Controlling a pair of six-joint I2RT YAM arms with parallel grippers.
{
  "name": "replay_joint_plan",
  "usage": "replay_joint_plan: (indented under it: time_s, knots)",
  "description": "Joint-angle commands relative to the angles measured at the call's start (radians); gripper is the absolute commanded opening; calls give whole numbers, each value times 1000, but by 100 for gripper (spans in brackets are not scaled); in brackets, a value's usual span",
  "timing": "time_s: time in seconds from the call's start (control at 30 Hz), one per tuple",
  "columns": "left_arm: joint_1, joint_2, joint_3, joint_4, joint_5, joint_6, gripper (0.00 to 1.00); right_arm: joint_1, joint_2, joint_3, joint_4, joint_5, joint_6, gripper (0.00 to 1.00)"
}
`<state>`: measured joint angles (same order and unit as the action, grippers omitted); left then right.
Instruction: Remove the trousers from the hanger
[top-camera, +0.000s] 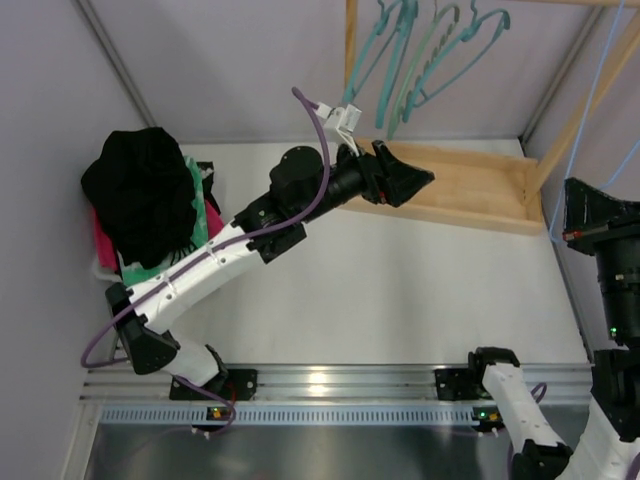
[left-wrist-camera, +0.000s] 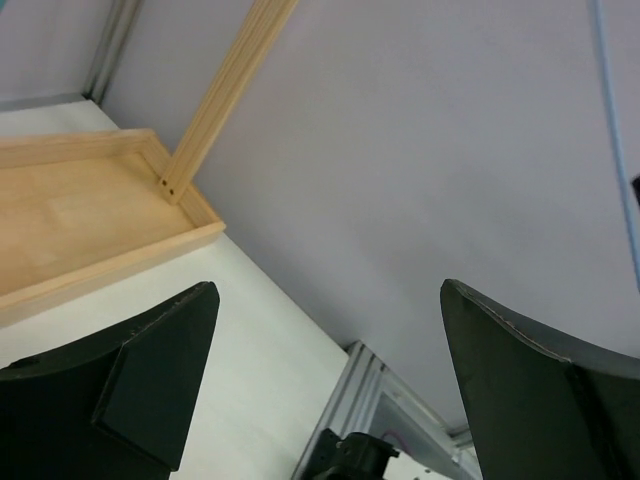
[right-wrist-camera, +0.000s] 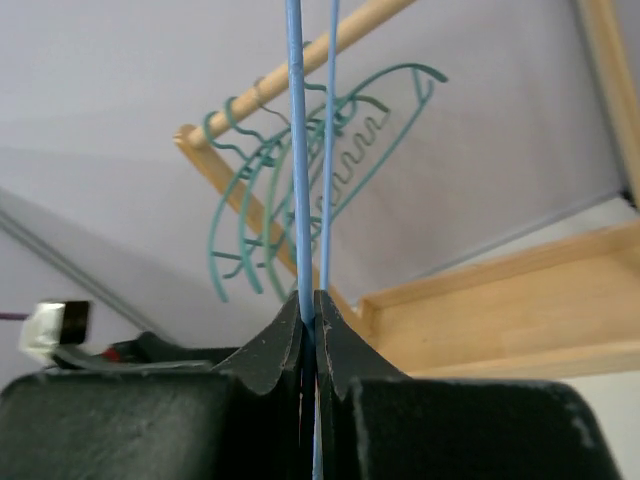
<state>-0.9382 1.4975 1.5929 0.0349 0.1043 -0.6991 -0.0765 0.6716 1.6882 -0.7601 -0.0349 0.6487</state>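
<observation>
The black trousers (top-camera: 142, 192) lie bunched on a pile of cloth at the table's left side, off the hanger. The thin light-blue wire hanger (top-camera: 590, 130) hangs at the far right; in the right wrist view its wires (right-wrist-camera: 296, 150) run straight up from my jaws. My right gripper (right-wrist-camera: 312, 300) is shut on the hanger wire. My left gripper (top-camera: 425, 180) is open and empty, held over the near edge of the wooden rack base, far from the trousers. In the left wrist view its fingers (left-wrist-camera: 160, 350) stand wide apart.
A green-and-white patterned cloth (top-camera: 200, 215) and a pink cloth (top-camera: 102, 245) lie under the trousers. Teal plastic hangers (top-camera: 430, 50) hang on a wooden rack whose base (top-camera: 480, 185) is at the back. Walls close both sides.
</observation>
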Motion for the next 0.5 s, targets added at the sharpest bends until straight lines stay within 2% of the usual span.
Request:
replay_joint_plan:
  time_s: [0.0,0.2,0.37,0.47]
  knots:
    - [16,-100,-4,-4,-15,153,99,12,68,4,-145,115,-148,0]
    - [114,-161,15,-139,86,214,99,12,137,17,-234,83,-337,0]
    - [180,-229,-23,-200,97,269,98,12,265,40,-304,86,-414,0]
    - [197,-266,-51,-204,97,280,98,11,328,77,-277,55,-458,0]
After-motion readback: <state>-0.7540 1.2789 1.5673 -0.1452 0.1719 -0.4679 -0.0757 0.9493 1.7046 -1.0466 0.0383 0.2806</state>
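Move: My right hand already grips the blue hanger low on its bar. The free right stretch of the rack's rod lies about 33 cm ahead of that hand, 8 cm to its right and some 15 cm above. The teal hangers hang about 33 cm ahead, 16 cm left and 3 cm higher; the wooden box is roughly 34 cm straight ahead and 52 cm below. From my empty left hand that rod stretch is about 22 cm ahead, 21 cm right and 23 cm higher. I sweep the blue hanger down and forward towards the rack with my right hand, dropping it about 12 cm while it reaches out 9 and edges right, and the wrist tips down some 30 degrees and rolls; the fingers stay shut on the bar. My left hand, still wide open and empty, draws off about 10 cm to the left, rising a little. ##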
